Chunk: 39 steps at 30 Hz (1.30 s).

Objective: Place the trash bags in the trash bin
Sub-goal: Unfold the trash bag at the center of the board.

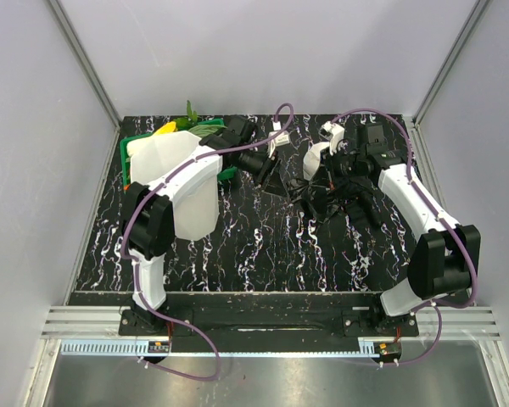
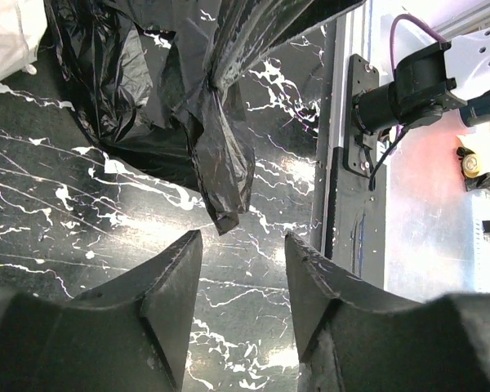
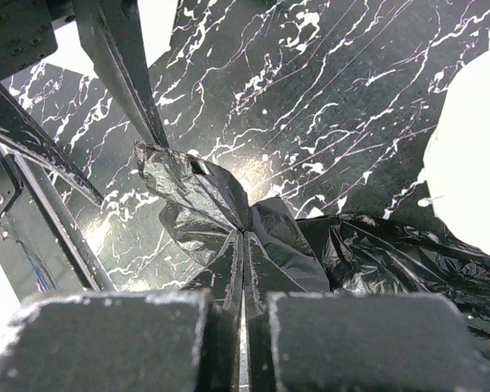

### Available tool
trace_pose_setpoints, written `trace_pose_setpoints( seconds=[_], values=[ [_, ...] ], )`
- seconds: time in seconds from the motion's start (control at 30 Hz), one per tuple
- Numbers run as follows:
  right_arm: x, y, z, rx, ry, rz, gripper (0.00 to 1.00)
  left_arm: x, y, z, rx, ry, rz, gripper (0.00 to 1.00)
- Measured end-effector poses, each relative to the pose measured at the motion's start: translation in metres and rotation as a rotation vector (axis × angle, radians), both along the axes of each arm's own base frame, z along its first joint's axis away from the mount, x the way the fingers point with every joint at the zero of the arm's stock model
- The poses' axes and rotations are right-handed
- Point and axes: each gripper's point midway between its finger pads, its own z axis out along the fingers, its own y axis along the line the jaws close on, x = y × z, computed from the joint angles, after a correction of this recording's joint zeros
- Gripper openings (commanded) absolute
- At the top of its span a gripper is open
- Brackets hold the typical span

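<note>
The trash bags show as one crumpled black film bag right of the table's middle. My right gripper is shut on a gathered fold of the bag, and the rest trails off to the right. My left gripper is open, with only bare table between its fingers. A hanging corner of the bag ends just ahead of its fingertips without touching them. In the top view the left gripper sits left of the bag. The tall white trash bin stands upright at the left, under the left arm.
A green basket of toy vegetables sits behind the bin at the back left. A white roll of plastic lies just behind the bag, close to the right gripper. The right arm's base plate is at the table's near edge.
</note>
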Motion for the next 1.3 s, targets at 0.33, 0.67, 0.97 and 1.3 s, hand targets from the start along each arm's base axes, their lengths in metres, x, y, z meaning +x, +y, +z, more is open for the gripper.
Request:
trace_pose_setpoints(
  seconds=[0.33, 0.67, 0.97, 1.3],
  values=[
    [-0.005, 0.001, -0.001, 0.01, 0.022, 0.011, 0.0, 0.011, -0.006, 0.02, -0.033, -0.057, 0.0, 0.37],
    [-0.007, -0.001, -0.002, 0.012, 0.035, 0.009, 0.0, 0.015, -0.008, 0.001, -0.011, -0.047, -0.015, 0.37],
    [-0.006, -0.003, -0.003, 0.012, 0.042, 0.004, 0.0, 0.014, -0.007, -0.004, -0.003, -0.042, -0.022, 0.21],
    [-0.006, -0.003, -0.003, 0.012, 0.042, 0.004, 0.0, 0.015, -0.009, -0.003, -0.007, -0.027, -0.022, 0.0]
  ],
)
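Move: The trash bag's loose edge, hanging from the right hand's grip, lies just off the left hand's open fingers: about 2 cm ahead, 2 cm right and a touch lower; from the right hand it is roughly 3 cm back and 6 cm left, about level. For the left hand, the white bag stands some 8 cm ahead, 10 cm right and 10 cm lower; the bin is about 25 cm left and 2 cm back, with its middle slightly lower. The left hand ends with its fingertips pinching the bag's loose edge. Half open at first, it rises about 2 cm while edging 1.5 cm forward and slightly right, sinks back to nearly its starting height, then stays there and closes almost fully. The right hand keeps its shut grip on the gathered bag and hardly moves. ##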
